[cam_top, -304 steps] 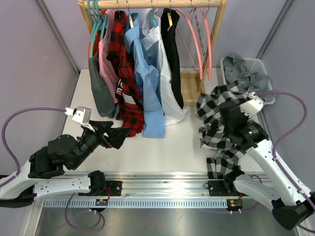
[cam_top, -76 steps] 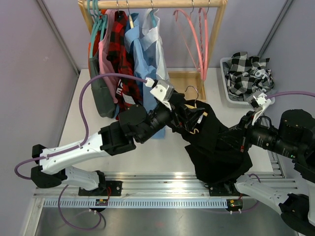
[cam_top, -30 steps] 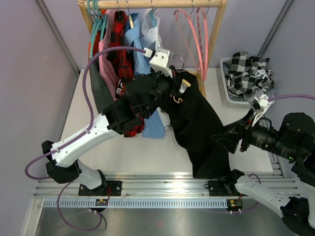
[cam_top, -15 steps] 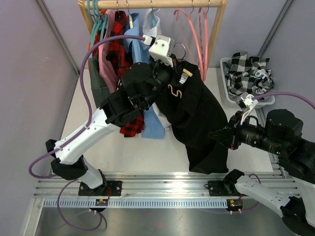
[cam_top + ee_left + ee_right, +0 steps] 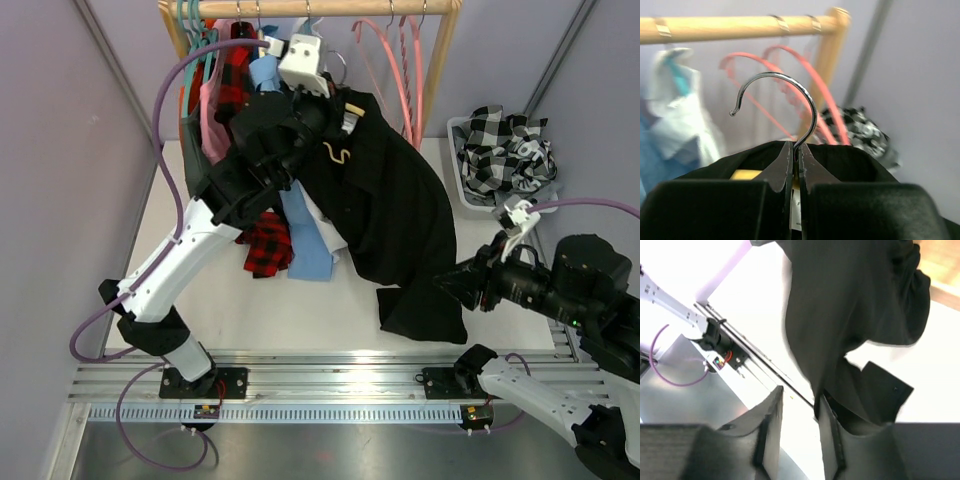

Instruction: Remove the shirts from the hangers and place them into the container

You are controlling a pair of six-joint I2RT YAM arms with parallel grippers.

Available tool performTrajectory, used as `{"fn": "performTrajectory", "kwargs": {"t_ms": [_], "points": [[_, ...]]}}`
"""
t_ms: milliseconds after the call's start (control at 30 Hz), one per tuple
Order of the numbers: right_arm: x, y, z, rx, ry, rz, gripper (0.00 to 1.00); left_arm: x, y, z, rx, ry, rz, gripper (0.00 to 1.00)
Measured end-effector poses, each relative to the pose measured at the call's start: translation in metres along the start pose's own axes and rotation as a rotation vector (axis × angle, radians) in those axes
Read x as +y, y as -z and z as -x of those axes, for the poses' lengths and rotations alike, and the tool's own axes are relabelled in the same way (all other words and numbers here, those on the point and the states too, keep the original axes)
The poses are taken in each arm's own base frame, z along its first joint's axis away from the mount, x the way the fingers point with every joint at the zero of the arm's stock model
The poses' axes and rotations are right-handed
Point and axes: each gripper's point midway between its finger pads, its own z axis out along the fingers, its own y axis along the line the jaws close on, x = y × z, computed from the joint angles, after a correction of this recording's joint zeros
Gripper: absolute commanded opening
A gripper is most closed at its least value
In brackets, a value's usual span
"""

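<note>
My left gripper point(image 5: 330, 100) point(image 5: 796, 146) is raised close under the wooden rail and is shut on the metal hook point(image 5: 790, 82) of a yellow hanger point(image 5: 335, 153). A black shirt point(image 5: 390, 210) point(image 5: 850, 305) hangs on that hanger, and its lower end hangs over the table. My right gripper point(image 5: 455, 283) point(image 5: 799, 394) is open beside the shirt's hem; the cloth edge hangs at its right finger and nothing sits between the jaws. The white container point(image 5: 462, 190) at the right holds a black-and-white check shirt point(image 5: 500, 150).
The wooden rail point(image 5: 330, 8) point(image 5: 740, 22) carries empty pink hangers point(image 5: 405, 80) and teal hangers point(image 5: 190, 25). Red-check point(image 5: 262, 245), light blue point(image 5: 305, 235) and pink point(image 5: 212, 110) shirts hang behind my left arm. Grey walls close in both sides.
The left arm has lifted the hanger and black shirt up and back toward the rail. The right gripper has risen and moved across to the shirt's hem.
</note>
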Motion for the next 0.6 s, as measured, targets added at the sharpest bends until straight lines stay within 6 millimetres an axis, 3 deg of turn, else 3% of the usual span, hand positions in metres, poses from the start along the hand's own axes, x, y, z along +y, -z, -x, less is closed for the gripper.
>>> {"fn": "performTrajectory", "kwargs": {"t_ms": [100,167,267,300,400,433,467,600], "points": [[0.001,0.012,-0.005,-0.008,0.005,0.004,0.40,0.028,-0.002,0.011,-0.032,0.005,0.080,0.00],[0.001,0.013,-0.007,-0.002,0.004,0.002,0.37,0.032,0.001,0.015,-0.043,0.009,0.091,0.00],[0.000,0.009,-0.008,0.011,0.001,-0.002,0.40,0.032,0.006,0.018,-0.050,0.014,0.086,0.00],[0.000,0.008,-0.008,0.014,0.001,-0.002,0.51,0.030,0.007,0.018,-0.050,0.017,0.080,0.00],[-0.001,0.006,-0.007,0.018,0.003,-0.007,0.71,0.027,0.011,0.020,-0.051,0.034,0.060,0.00],[-0.002,0.005,-0.007,0.020,0.004,-0.010,0.89,0.026,0.012,0.020,-0.051,0.040,0.054,0.00],[-0.004,0.004,-0.007,0.021,0.003,-0.019,0.96,0.026,0.013,0.021,-0.052,0.045,0.048,0.00],[-0.017,0.002,0.000,0.008,0.030,-0.092,0.99,0.023,0.019,0.024,-0.054,0.058,0.025,0.00]]}}
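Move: The right hand, its fingers part open, has the black shirt's lower end just beyond the fingertips, about 3 cm ahead, 5 cm to its left and 6 cm below; the container stands some 43 cm ahead, 26 cm to its right and 32 cm down. The left hand already grips the black shirt's hanger. From it that lower end hangs about 20 cm back, 20 cm right and 25 cm below; the empty pink hangers are roughly 15 cm ahead and 12 cm right, level, and the white shirt 15 cm ahead, 2 cm left and 12 cm below. Keeping its pinch on the hanger's neck, the left hand carries the black shirt left about 3.5 cm, first edging forward, then drawing back while rising a little, and its arm crowds the shirts still on the rack. The right hand stays within a centimetre or so beside the shirt's lower end and spreads its fingers from about a third open to fully open. ##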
